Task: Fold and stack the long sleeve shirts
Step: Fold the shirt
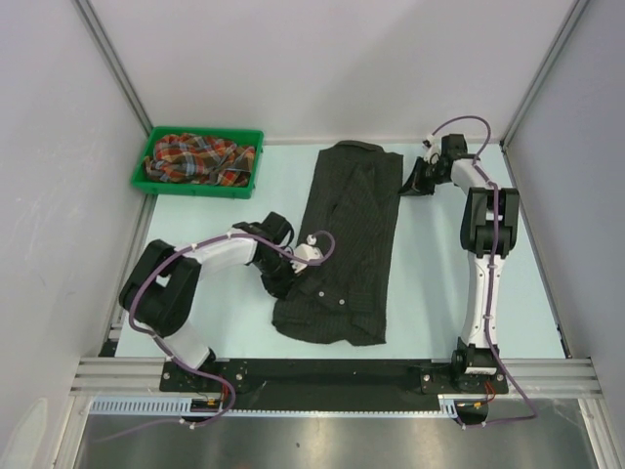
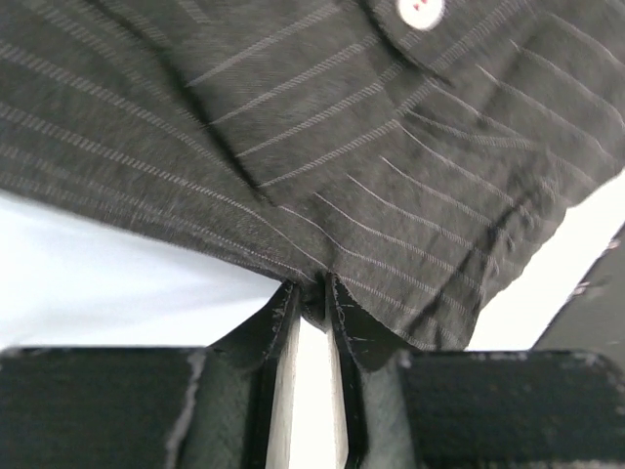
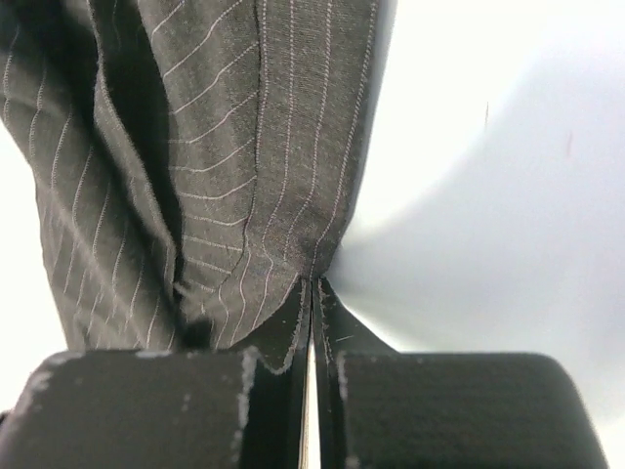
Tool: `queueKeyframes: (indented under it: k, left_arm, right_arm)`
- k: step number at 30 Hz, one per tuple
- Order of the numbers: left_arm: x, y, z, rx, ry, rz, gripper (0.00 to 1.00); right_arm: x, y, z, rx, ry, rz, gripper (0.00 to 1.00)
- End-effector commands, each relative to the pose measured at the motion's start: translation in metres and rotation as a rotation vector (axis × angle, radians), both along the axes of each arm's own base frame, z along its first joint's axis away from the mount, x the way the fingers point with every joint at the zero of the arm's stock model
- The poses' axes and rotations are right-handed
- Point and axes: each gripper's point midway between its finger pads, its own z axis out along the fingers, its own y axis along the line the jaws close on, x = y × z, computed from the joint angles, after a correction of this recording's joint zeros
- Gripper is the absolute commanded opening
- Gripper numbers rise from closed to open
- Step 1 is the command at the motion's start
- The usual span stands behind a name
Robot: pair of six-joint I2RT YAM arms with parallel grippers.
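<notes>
The black pinstriped shirt (image 1: 344, 244) lies lengthwise on the table, collar at the far end, folded into a long narrow shape. My left gripper (image 1: 288, 285) is at its near left edge. In the left wrist view that gripper (image 2: 312, 293) is shut on a pinch of the striped cloth (image 2: 391, 176). My right gripper (image 1: 410, 184) is at the shirt's far right edge, and in the right wrist view it (image 3: 312, 281) is shut on the hem of the black fabric (image 3: 244, 147). The plaid shirt (image 1: 200, 158) lies crumpled in the green bin (image 1: 146, 166).
The green bin stands at the far left corner by the left wall. Grey walls enclose the pale table (image 1: 469, 322) on three sides. A black base rail (image 1: 322, 373) runs along the near edge. A white button (image 2: 420, 10) shows on the shirt.
</notes>
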Motion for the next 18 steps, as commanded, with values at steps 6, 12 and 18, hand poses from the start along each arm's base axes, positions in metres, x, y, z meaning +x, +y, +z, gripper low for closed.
queueKeyframes:
  k: [6, 12, 18]
  left_arm:
    - [-0.058, -0.035, -0.016, 0.03, 0.234, -0.061, 0.22]
    - [-0.045, -0.047, 0.027, -0.114, 0.204, -0.02, 0.53]
    - [-0.018, -0.048, 0.137, -0.359, -0.153, -0.12, 0.78]
  right_arm:
    - [0.027, -0.01, -0.02, -0.189, -0.059, 0.043, 0.0]
    - [-0.005, -0.024, 0.036, -0.229, -0.103, 0.173, 0.34]
    - [-0.044, -0.033, 0.184, -0.274, -0.412, 0.317, 0.62]
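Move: My left hand has the shirt's left edge between its fingertips; the shirt's middle is about 13 cm ahead and 15 to the right, its lower left corner some 8 cm back, straight behind the hand, and the buttoned cuff 13 cm right, level with it. My right hand pinches the far part of the right edge: the shirt's middle lies roughly 14 cm back and 13 left, its far end 13 ahead and 11 left. All lie flat at about fingertip height. I drag the shirt's near left edge about 6 cm right and somewhat back with my left hand while my right still pinches the far right edge and pulls it forward about 3 cm. Then I open both grippers and let go: the left lifts nearly straight up some 5 cm, the right rises about as much while drawing back and to the right, tilting as it clears the edge. ##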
